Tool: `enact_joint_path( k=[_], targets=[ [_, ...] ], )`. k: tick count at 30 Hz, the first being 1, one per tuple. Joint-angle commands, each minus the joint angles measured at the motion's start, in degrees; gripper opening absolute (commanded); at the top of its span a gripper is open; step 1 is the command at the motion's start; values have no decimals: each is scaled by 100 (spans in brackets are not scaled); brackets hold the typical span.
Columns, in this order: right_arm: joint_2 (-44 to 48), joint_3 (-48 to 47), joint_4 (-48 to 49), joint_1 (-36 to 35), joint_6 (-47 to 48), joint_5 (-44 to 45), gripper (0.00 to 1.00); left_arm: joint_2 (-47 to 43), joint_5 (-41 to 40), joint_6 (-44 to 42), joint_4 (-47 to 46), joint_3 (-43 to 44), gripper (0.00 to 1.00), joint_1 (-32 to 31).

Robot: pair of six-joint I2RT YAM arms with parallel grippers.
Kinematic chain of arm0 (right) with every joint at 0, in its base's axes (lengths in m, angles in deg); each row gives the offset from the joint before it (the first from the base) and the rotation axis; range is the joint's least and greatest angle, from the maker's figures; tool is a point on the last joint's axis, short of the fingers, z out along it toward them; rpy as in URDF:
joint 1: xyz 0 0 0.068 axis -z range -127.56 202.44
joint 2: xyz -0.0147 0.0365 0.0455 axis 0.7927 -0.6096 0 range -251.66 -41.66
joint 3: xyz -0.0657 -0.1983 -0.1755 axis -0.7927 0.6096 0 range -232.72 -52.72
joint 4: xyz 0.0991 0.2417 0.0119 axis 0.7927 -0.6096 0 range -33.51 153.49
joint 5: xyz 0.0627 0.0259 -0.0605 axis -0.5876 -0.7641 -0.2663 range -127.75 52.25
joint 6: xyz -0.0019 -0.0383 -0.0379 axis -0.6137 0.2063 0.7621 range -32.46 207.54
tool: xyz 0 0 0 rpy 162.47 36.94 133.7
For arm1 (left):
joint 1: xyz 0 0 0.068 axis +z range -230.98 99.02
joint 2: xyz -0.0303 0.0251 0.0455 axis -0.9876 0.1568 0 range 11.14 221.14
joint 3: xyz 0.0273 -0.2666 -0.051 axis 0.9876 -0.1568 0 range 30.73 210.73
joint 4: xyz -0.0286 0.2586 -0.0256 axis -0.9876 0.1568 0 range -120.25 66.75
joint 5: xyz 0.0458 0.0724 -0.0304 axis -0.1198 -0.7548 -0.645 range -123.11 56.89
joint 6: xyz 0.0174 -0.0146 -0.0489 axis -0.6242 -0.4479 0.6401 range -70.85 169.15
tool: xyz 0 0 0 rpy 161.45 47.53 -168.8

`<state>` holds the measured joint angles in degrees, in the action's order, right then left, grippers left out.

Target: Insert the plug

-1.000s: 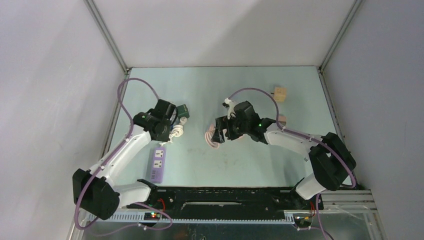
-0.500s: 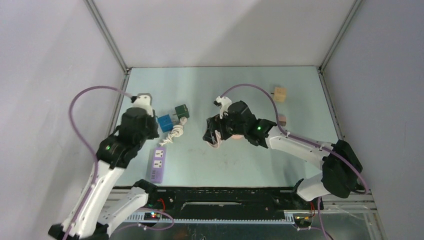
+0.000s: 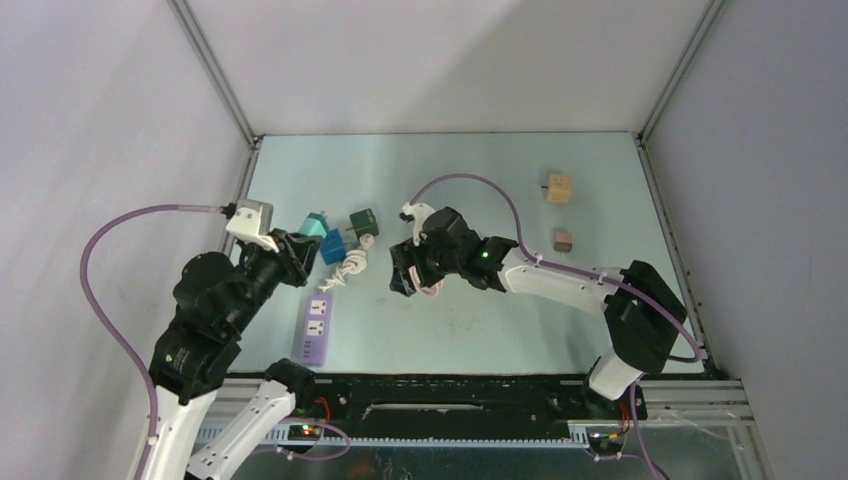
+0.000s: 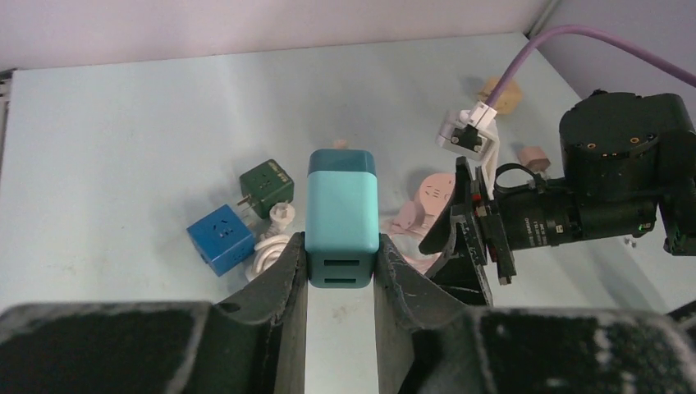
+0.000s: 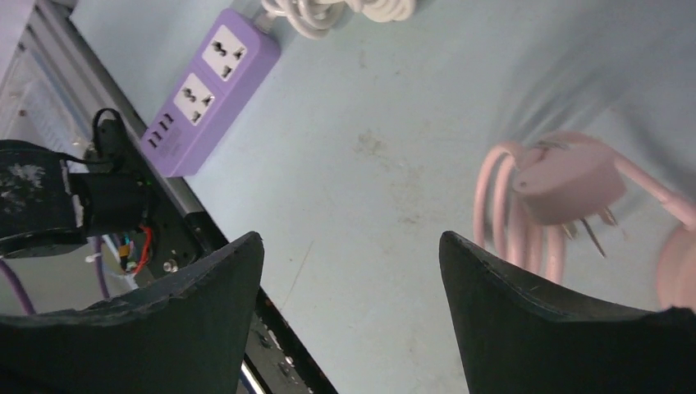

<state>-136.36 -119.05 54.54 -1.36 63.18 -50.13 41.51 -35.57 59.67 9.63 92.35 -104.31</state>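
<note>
My left gripper is shut on a teal plug block, which it holds above the table; two slots show on the block's near face. From above, the teal block hangs left of the blue cube. The purple power strip lies flat near the front left, its sockets facing up. My right gripper stands open with nothing between its fingers, just left of a pink round plug with bare prongs and a coiled pink cord.
A blue cube and a green cube sit by the strip's coiled white cord. A beige block and a small brownish block lie at the back right. The black rail runs along the near edge.
My left arm has risen, with the teal block in its grip. My right gripper has shifted left over the pink cord.
</note>
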Motion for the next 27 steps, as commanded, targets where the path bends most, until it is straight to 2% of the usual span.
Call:
enact_joint_path(
  k=[1, 8, 13, 19, 24, 26, 27],
  targets=[
    [473, -267, -431, -95, 181, 897, 81, 155, 492, -204, -357, -118, 0, 30],
    [409, -267, -740, -35, 372, 1785, 80, 496, 780, -149, -489, -492, 0, 30],
    [-96, -305, -657, 243, 437, 1743, 78, 750, 1035, -122, -464, -628, 0, 28],
    [-727, -502, -541, 242, 706, 1511, 71, 762, 1151, -96, -506, -798, 0, 30],
    [-976, -548, -414, 209, 794, 1316, 49, 768, 1147, -61, -504, -835, 0, 30],
    [-957, -548, -462, 158, 837, 1302, 35, 769, 1094, -47, -494, -831, 0, 26],
    [-916, -553, -488, 121, 879, 1306, 25, 775, 1059, -28, -501, -836, 0, 29]
  ],
)
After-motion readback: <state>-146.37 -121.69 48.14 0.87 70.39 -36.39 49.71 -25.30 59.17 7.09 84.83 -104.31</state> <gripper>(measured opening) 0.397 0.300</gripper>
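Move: The right hand, empty and wide open, has the pink plug about 5 cm ahead, 4 cm to its right and 8 cm below. The pink round socket lies some 9 cm ahead and 13 cm right, 12 cm below. The left hand grips the teal adapter: for it the pink plug is about 8 cm ahead, 20 cm right and 29 cm down; white cord 12 cm ahead and 1 cm right, blue adapter 16 cm ahead and 5 cm left, both some 32 cm down. Forward and to the right at first, then steeply down onto the pink plug, the right hand travels about 5 cm ahead and 8 cm down, its fingers tipping some 20 degrees steeper and closing from wide to under half open around the plug's prong end. The left hand keeps its grip on the teal adapter and sinks 7 to 8 cm, shifting right and tilting nose-down. ##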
